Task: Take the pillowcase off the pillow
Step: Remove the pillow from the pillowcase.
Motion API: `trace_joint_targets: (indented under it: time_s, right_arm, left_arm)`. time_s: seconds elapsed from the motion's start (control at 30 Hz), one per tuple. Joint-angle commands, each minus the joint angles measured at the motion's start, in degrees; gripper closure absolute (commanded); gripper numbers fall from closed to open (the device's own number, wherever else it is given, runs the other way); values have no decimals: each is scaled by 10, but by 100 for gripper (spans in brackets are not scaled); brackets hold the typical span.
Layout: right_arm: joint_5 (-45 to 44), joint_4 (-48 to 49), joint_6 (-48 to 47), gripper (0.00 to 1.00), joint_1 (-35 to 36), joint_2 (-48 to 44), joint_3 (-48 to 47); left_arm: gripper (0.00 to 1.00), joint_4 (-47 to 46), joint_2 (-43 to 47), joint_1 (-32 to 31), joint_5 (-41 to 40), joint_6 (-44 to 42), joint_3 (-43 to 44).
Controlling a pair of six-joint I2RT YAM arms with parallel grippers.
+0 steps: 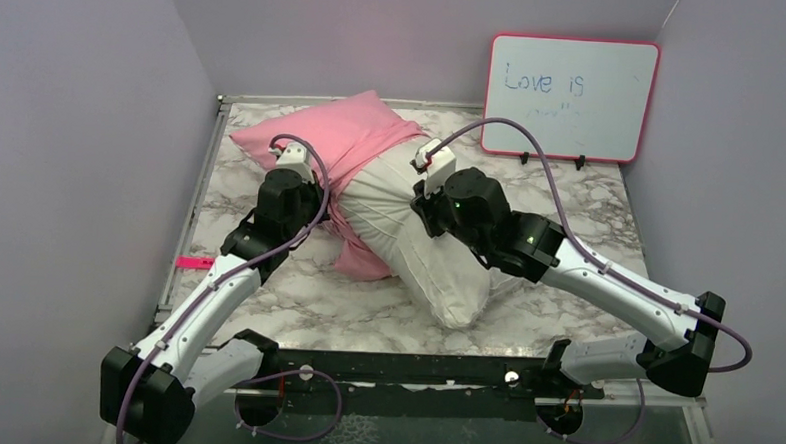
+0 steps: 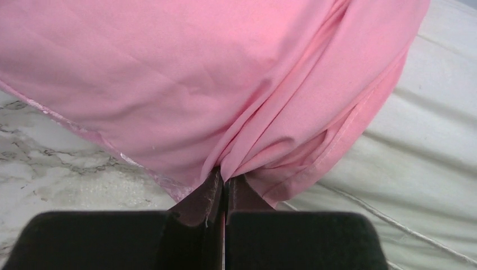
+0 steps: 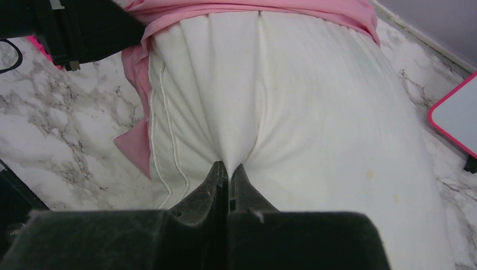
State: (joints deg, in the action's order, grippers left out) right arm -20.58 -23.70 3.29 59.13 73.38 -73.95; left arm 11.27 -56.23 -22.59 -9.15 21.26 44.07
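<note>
The white pillow [image 1: 438, 254] lies slantwise on the marble table, its near half bare. The pink pillowcase [image 1: 333, 139] still covers its far half, bunched at the middle. My left gripper [image 2: 225, 175] is shut on a fold of the pillowcase [image 2: 214, 84] near its open hem, at the pillow's left side [image 1: 320, 194]. My right gripper [image 3: 229, 167] is shut on a pinch of the pillow's white fabric [image 3: 315, 124], from the pillow's right side [image 1: 422, 198]. A pink flap [image 3: 135, 147] hangs beside the pillow's piped seam.
A whiteboard [image 1: 571, 98] with a pink frame leans on the back wall at the right. A pink tag [image 1: 195, 262] lies at the table's left edge. Purple walls close in both sides. The marble tabletop [image 1: 306, 298] shows in front of the pillow.
</note>
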Motion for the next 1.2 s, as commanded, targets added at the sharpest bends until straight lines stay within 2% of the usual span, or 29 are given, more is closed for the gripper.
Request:
trace_joint_targets:
  time_s: [0.0, 0.1, 0.13, 0.33, 0.5, 0.6, 0.73, 0.8, 0.9, 1.0, 1.07, 1.17]
  right_arm:
    - [88, 27, -25, 97, -3, -21, -21]
    - [126, 16, -25, 91, -3, -10, -33]
    - [140, 14, -25, 86, -3, -7, -37]
    - [225, 20, -21, 72, -3, 17, -45]
    - [249, 30, -27, 53, -3, 25, -39]
    - [249, 76, -67, 45, 17, 13, -5]
    - [152, 177, -144, 32, 77, -3, 73]
    - [101, 192, -170, 30, 95, 12, 85]
    - [-22, 229, -213, 29, 113, 44, 100]
    - [-132, 297, -273, 23, 115, 75, 129]
    - [-192, 308, -308, 13, 115, 106, 134]
    - [-210, 284, -314, 12, 115, 140, 137]
  left_arm:
    - [100, -46, 5, 16, 89, -27, 5]
    - [100, -47, 10, 16, 131, -23, 8]
    - [100, -47, 12, 16, 142, -23, 8]
    - [100, -48, 19, 11, 153, -27, -4]
    - [100, -55, 24, 4, 161, -20, -4]
    - [100, -62, 29, 3, 166, -15, -1]
    - [100, -72, 29, 3, 173, -8, -1]
    - [100, -78, 28, 3, 173, -5, -6]
    - [100, -81, 27, 3, 173, 1, -9]
    - [100, -82, 28, 3, 173, 3, -8]
    - [100, -82, 29, 3, 172, 4, -7]
    - [100, -82, 27, 3, 168, 6, -5]
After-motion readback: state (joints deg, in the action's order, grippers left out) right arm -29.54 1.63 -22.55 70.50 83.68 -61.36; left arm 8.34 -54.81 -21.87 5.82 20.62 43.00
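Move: The right hand, still pinching the white pillow's cloth, is bound for the pillow beside the pillowcase rim, about 9 cm to its left, level ahead and some 9 cm lower. The gathered pillowcase rim sits in the left fingers, about 16 cm left, 2 cm back and 9 cm down; the loose pink flap hangs roughly 9 cm left, 11 cm back and 18 cm down. From the left hand, that pillow spot lies some 7 cm right and 2 cm ahead, at about its own height. The right hand lets go of the pillow cloth and opens nearly wide, first swinging left and back by some 7 cm each, then turning forward and down beside the rim for a new grip, rolling about 30 degrees so its left side drops, until a fingertip presses into the white cloth. Meanwhile the left hand keeps its pinch on the gathered pillowcase rim and eases about 4 cm right and a little back, turning slightly clockwise. ##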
